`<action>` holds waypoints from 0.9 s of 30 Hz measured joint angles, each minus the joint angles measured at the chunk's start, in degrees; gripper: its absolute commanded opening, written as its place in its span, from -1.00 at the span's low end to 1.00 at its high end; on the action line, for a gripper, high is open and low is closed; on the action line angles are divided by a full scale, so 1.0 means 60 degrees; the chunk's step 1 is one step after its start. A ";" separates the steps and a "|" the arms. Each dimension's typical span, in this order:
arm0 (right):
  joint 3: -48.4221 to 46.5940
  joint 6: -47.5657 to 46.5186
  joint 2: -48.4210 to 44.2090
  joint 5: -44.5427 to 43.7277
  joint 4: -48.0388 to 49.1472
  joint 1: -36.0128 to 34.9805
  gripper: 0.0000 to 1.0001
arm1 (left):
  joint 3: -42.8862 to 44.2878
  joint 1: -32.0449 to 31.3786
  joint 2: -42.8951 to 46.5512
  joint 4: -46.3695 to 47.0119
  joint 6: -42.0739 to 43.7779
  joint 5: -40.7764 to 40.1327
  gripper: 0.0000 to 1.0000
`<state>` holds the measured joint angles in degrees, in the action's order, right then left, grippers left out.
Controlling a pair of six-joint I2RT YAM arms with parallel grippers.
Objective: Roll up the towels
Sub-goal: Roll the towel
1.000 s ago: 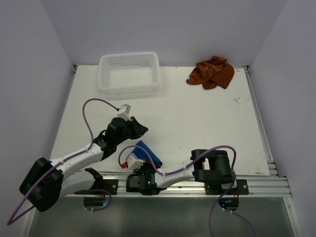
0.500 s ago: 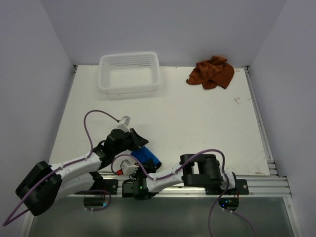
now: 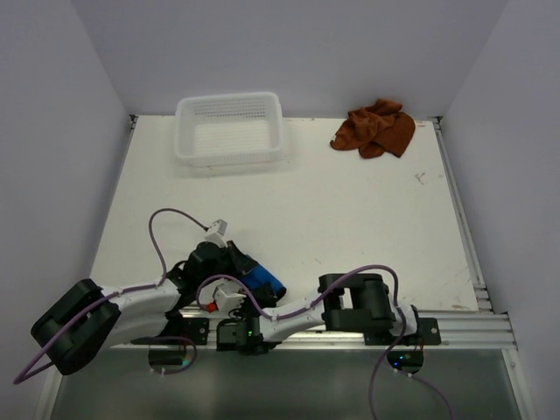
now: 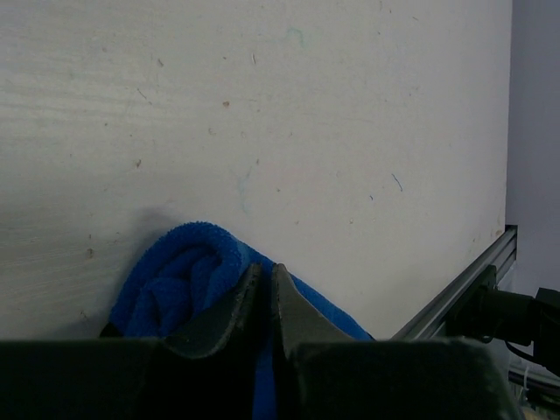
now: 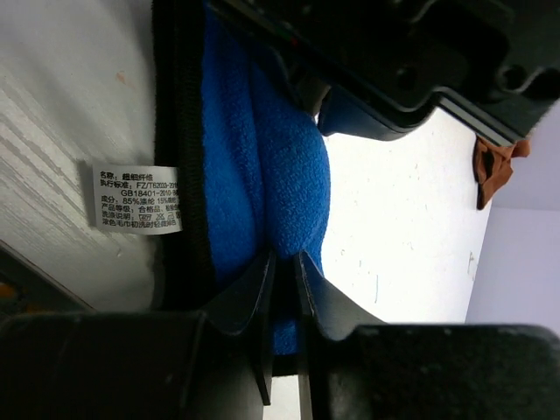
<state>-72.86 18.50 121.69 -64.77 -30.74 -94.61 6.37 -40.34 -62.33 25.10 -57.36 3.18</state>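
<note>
The bright blue towel (image 3: 264, 280) lies bunched in a loose roll near the table's front edge, between both arms. In the left wrist view its rolled end (image 4: 171, 280) sits just left of my left gripper (image 4: 265, 271), whose jaws are almost together with a strip of blue cloth between them. My right gripper (image 5: 282, 260) points into the same towel (image 5: 262, 149). Its jaws stand a narrow gap apart with blue cloth in that gap. The towel's white care label (image 5: 137, 199) hangs beside it. The rust-brown towel (image 3: 376, 129) lies crumpled at the far right.
A white mesh basket (image 3: 229, 129) stands at the far left of the table. The aluminium rail (image 3: 455, 319) runs along the near edge, close in front of the blue towel. Purple cables loop over both arms.
My left gripper has come down and toward the near edge onto the blue towel. The right gripper has stayed almost in place, and the towel has shifted slightly and bunched up tighter.
</note>
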 measured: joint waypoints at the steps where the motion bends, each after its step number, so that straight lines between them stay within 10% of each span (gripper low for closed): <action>1: 0.0044 0.0004 -0.0044 0.0036 0.0058 0.0000 -0.65 | -0.0120 -0.0015 0.0026 0.0149 -0.0055 -0.0029 -0.73; 27: 0.1923 0.0754 -0.3326 0.2164 0.1373 0.0073 -0.08 | -0.0386 -0.0055 -0.0291 0.0896 -0.0346 -0.0117 -0.74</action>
<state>-61.32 23.03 101.73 -51.79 -22.50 -94.17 4.05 -40.66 -64.07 30.48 -59.44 2.48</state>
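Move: The blue towel's half-made roll lies under both hands. From the right hand, nearly shut on its near-right end, its middle is about 4 cm ahead, 3 cm left and 1 cm lower; the care label lies some 5 cm left and 1 cm back, and the table's front rail straight back about 4 cm. From the left hand, on the roll's far end, that middle is some 3 cm back, 2 cm right and 1 cm below. Letting go of the near end of the towel, the right hand spreads its fingers to about half open, easing back some 2 cm, then mostly rising to about 4 cm up. Meanwhile its wrist turns some 25 degrees, left side lifting and fingers tipping downward. The left hand stays put, its nearly shut fingertips still holding the roll's far end. ##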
